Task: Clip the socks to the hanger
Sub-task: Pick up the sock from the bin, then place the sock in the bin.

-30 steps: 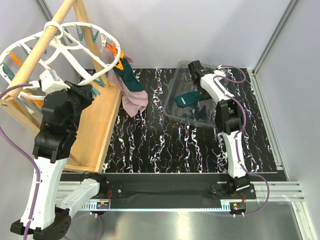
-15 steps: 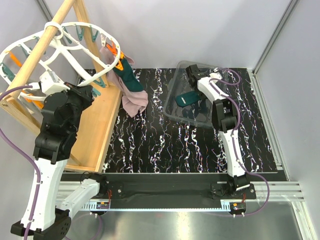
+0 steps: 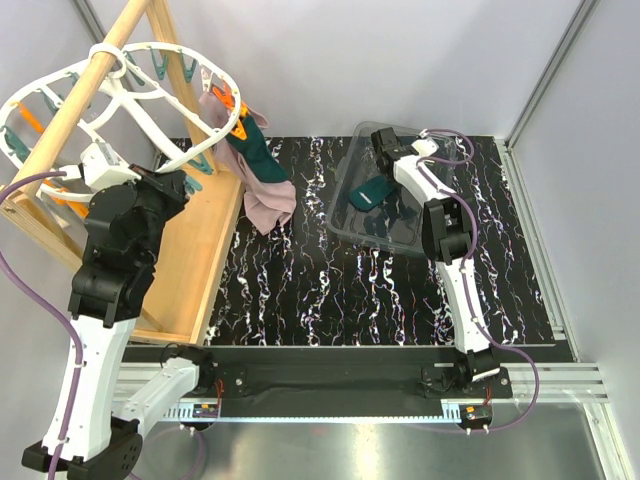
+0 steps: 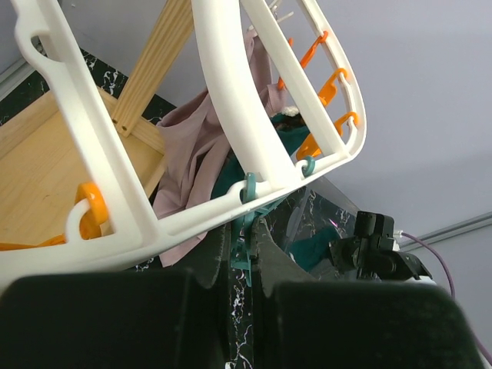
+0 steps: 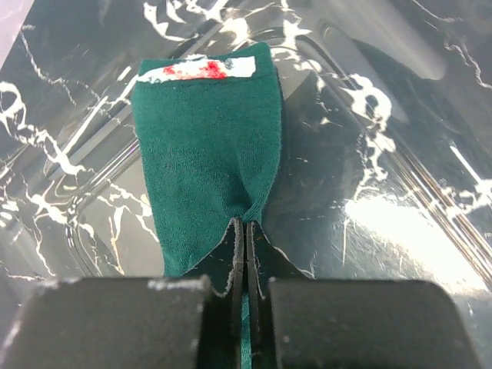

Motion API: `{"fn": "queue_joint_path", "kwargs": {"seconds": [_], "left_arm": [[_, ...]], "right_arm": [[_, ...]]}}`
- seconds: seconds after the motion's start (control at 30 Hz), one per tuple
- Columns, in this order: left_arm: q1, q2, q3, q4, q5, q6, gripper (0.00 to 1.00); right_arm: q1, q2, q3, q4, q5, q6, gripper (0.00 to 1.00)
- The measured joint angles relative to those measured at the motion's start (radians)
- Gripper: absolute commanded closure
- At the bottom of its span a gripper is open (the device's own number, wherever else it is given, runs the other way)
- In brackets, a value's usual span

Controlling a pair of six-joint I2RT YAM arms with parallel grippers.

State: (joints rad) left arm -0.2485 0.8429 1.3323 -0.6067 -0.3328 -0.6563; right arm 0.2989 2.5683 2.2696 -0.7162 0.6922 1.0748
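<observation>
The white hanger (image 3: 150,95) hangs on a wooden pole at the back left, with teal and orange pegs. One teal sock (image 3: 255,150) hangs from it beside a mauve cloth (image 3: 270,205). My left gripper (image 3: 188,178) is raised at the hanger's rim (image 4: 231,211) and is shut on a teal peg (image 4: 247,250). My right gripper (image 3: 381,168) is inside a clear tray (image 3: 345,215) and is shut on the second teal sock (image 5: 207,146), pinching a fold of it. Its red-and-white figure (image 5: 196,69) is at the far end. This sock also shows in the top view (image 3: 366,194).
The wooden pole frame (image 3: 190,270) with its flat base stands at the left, its pole (image 3: 90,85) carrying the hanger. The clear tray lies on the black marbled mat (image 3: 320,280). Grey walls close in the back and the right side.
My right gripper has shifted slightly left inside the tray with the sock pinched; the sock's near end has risen and it lies more upright. The left arm has barely moved.
</observation>
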Motion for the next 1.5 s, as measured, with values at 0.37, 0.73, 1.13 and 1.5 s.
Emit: {"fn": "queue_joint_path", "kwargs": {"seconds": [0.37,0.73,1.13,1.5], "left_arm": [[0.0,-0.016,0.0,-0.004,0.0,0.0,1.0],[0.0,-0.025,-0.002,-0.023,0.0,0.0,1.0],[0.0,-0.025,-0.002,-0.024,0.001,-0.007,1.0],[0.0,-0.025,-0.002,-0.026,0.0,-0.006,1.0]], "right_arm": [[0.0,-0.383,-0.51,0.336,-0.102,-0.311,1.0],[-0.003,-0.784,-0.71,0.79,-1.0,-0.727,1.0],[0.081,-0.831,-0.734,0.771,-1.704,-0.99,1.0],[-0.051,-0.616,-0.503,0.298,-1.469,-1.236,1.0]]}}
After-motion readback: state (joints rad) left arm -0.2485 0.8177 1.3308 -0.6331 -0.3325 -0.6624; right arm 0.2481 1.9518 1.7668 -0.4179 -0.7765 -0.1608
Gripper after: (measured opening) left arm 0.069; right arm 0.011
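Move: The right hand already has the green sock pinched near its middle on the bin floor; the sock's cuff lies about 10 cm left and 5 cm back. The teal clip on the hanger is roughly 55 cm left, 30 cm back and 37 cm up. The pink cloth's lower end hangs some 38 cm left, 10 cm back, 4 cm up. For the left hand, the teal clip is right at its fingertips. With the sock still pinched between shut fingers, the right hand whisks it off the bin floor, rising nearly 30 cm while swinging left and back over 20 cm each, towards the hanger. It then reverses, coming about 10 cm down and nearly as far forward, and somewhat right. The wrist ends turned some 100 degrees counter-clockwise; the left hand keeps its pinch on the teal clip. ##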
